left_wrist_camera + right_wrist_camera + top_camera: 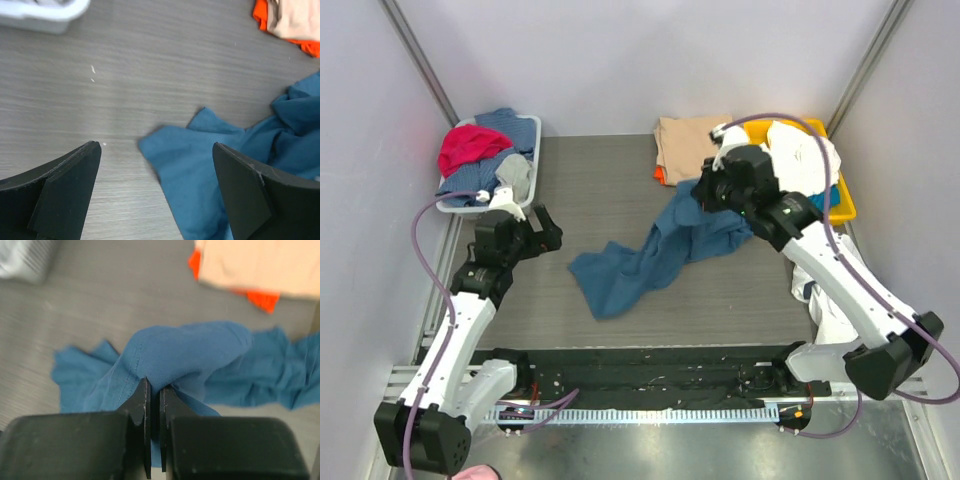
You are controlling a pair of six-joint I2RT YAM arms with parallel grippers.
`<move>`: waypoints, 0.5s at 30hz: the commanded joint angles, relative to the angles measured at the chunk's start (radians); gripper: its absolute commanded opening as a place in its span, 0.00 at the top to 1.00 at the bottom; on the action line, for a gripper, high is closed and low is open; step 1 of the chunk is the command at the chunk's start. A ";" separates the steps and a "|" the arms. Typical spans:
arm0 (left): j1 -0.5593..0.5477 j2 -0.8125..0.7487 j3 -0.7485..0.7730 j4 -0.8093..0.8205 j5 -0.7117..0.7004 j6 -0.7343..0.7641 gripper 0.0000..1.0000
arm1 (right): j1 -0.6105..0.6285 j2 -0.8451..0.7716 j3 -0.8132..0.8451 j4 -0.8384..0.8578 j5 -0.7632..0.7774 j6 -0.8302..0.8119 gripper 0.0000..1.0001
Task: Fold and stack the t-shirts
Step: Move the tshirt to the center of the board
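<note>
A dark teal-blue t-shirt (655,252) lies crumpled across the middle of the table, one end lifted toward the right. My right gripper (703,196) is shut on a bunched fold of that shirt (185,352), holding it above the table. The tan-beige t-shirt (688,146) lies folded at the back, on top of an orange t-shirt (660,176) whose edge peeks out. My left gripper (552,232) hovers wide open left of the blue shirt's lower corner (200,165), with nothing between its fingers (70,185).
A grey bin (525,170) of red, blue and grey clothes stands at the back left. A yellow bin (842,195) with white cloth sits at the back right. More white cloth (825,305) hangs beside the right arm.
</note>
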 commanded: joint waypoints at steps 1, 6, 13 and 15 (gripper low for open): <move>-0.023 0.038 -0.056 0.108 0.083 -0.084 0.00 | 0.000 -0.009 -0.121 0.082 0.031 0.026 0.99; -0.112 0.081 -0.097 0.175 0.046 -0.133 0.00 | 0.000 -0.015 -0.189 0.102 0.054 0.024 0.99; -0.235 0.242 -0.102 0.197 -0.055 -0.150 0.00 | 0.000 -0.035 -0.218 0.108 0.075 0.031 0.99; -0.259 0.315 -0.093 0.186 -0.114 -0.153 0.00 | -0.001 -0.041 -0.230 0.113 0.071 0.037 0.99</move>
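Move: The t-shirt hangs from the right fingers; the board centre lies about 15 cm to that hand's left, neither ahead nor back, some 32 cm below. The sand-coloured stack is roughly 22 cm ahead and 3 left, the yellow bin about 18 ahead and 22 right. From the left hand, the shirt's loose end lies about 13 cm right, 6 back and 20 below; the white bin is 22 ahead and 12 left. The t-shirt, still pinched in the shut right gripper, is lowered some 9 cm towards the board in a quick drop that then all but stops, the wrist tipping slightly down. Meanwhile the open left hand goes about 8 cm down and 7 cm right towards the shirt's loose end, its fingers tipping down about 10 degrees and swinging a little clockwise, without gripping anything. ##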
